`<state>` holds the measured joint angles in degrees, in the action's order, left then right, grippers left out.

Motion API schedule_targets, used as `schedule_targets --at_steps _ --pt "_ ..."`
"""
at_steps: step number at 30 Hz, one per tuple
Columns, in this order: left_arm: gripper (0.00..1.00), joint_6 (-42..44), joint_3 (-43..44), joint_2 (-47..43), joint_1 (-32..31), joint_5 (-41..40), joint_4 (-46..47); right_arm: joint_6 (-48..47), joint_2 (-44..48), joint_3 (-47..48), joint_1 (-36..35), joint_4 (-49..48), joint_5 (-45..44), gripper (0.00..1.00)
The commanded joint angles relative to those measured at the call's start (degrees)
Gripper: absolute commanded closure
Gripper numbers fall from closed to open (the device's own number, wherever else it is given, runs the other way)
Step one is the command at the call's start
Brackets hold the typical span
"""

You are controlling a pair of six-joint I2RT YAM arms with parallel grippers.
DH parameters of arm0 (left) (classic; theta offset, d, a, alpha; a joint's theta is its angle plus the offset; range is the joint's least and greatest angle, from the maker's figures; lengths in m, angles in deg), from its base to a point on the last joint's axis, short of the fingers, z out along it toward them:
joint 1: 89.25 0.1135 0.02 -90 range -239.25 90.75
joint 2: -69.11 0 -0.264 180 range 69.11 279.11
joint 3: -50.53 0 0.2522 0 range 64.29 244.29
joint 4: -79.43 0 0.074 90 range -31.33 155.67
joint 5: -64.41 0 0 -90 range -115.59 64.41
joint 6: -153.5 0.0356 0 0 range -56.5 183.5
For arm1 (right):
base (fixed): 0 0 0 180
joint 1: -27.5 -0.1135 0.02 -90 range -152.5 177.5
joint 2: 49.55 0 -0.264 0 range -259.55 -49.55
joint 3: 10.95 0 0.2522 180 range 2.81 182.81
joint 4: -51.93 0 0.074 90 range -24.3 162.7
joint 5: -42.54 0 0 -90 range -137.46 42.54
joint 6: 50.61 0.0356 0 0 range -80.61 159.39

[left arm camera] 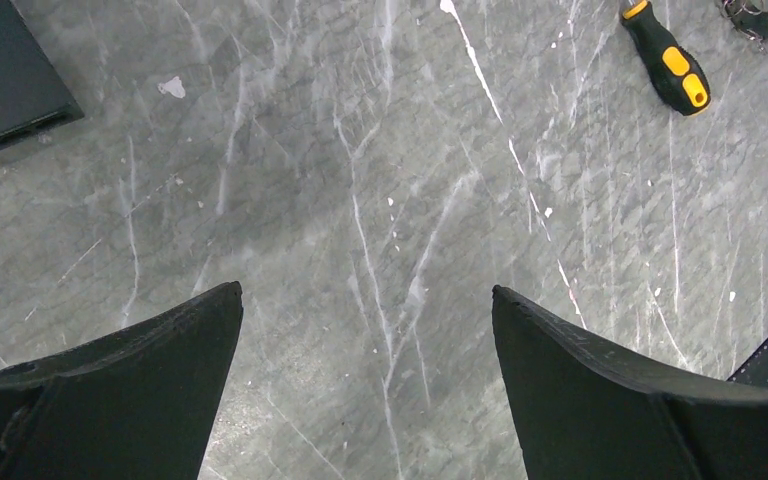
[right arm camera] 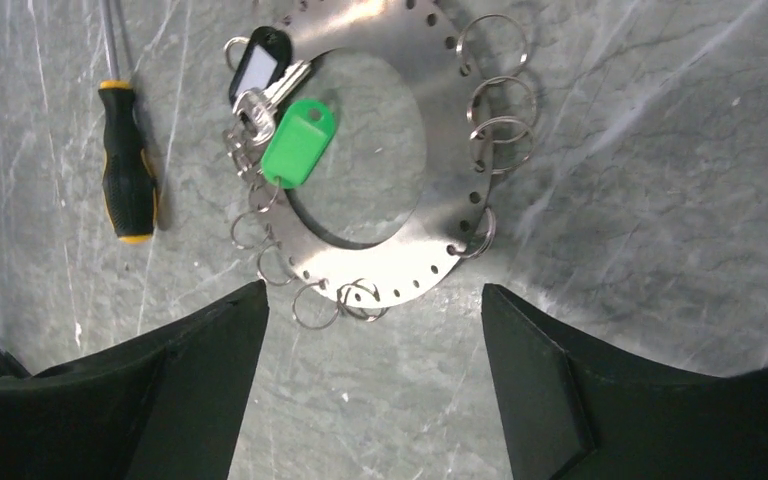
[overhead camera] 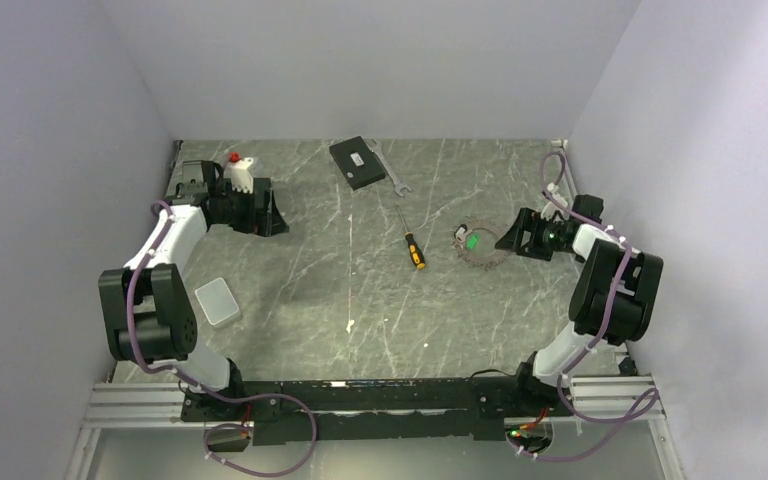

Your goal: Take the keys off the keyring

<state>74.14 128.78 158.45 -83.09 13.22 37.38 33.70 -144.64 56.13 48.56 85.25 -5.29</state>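
The keyring [right arm camera: 440, 215] is a flat silvery metal hoop with holes round its rim and several small wire rings hanging from them; it lies on the grey table. At its upper left a silvery key [right arm camera: 265, 97] sits with a green tag [right arm camera: 298, 142] and a black tag [right arm camera: 257, 62]. My right gripper [right arm camera: 373, 290] is open just short of the hoop's near edge, holding nothing. From above, the keyring [overhead camera: 476, 246] lies just left of the right gripper [overhead camera: 513, 237]. My left gripper [overhead camera: 272, 215] hangs open and empty over bare table at the far left [left arm camera: 366, 288].
A yellow-and-black screwdriver [overhead camera: 412, 245] lies left of the keyring. A wrench [overhead camera: 390, 175] and a black box [overhead camera: 357, 163] sit at the back. A white box [overhead camera: 218, 301] lies near the left arm. A white object with a red top [overhead camera: 239, 170] stands behind the left gripper.
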Motion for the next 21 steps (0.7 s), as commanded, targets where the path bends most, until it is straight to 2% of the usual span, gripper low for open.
schedule_targets --at_steps 1,3,8,13,21 --pt "0.01 -0.4 -0.7 -3.2 -0.3 2.0 1.6 5.0 -2.6 3.5 0.9 -4.1 -1.4 0.27" --pt "0.01 -0.4 -0.9 -3.2 -0.2 1.6 1.8 7.4 -2.8 2.6 0.9 -5.9 -3.9 0.35" --pt "0.01 -0.6 -1.0 -2.8 -0.2 1.6 2.2 9.8 -2.8 1.8 0.9 -8.2 -6.3 0.48" --pt "0.01 -0.7 -1.0 -2.5 -0.3 1.6 2.2 11.7 -4.4 2.3 0.9 -8.8 -8.1 0.56" --pt "0.01 -0.9 -1.1 -2.8 -0.2 1.3 2.5 13.3 -7.8 3.2 0.8 -8.0 -7.7 0.6"
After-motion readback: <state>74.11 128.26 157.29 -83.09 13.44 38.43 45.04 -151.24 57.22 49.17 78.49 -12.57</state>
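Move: The small metal ring at the keyring disc's right-hand edge is about 4 cm ahead of the right hand, 1 cm to its right and 5 cm below. From that hand the disc's middle lies 4 cm ahead and 5 cm left, the green tag 3 cm ahead and 8 cm left, and the screwdriver roughly 4 cm ahead and 22 cm left. From the left hand, the ring is some 53 cm right, 4 cm back and 12 cm below. The small ring on the disc's right-hand edge is what the right hand closes in on: it sinks about 3 cm, shifting some 3 cm forward and to the right on the way, then settling mostly straight down. It turns roughly 10 degrees clockwise while the fingers narrow from nearly wide open to under half, bringing the tips close to the ring; contact can't be seen. ##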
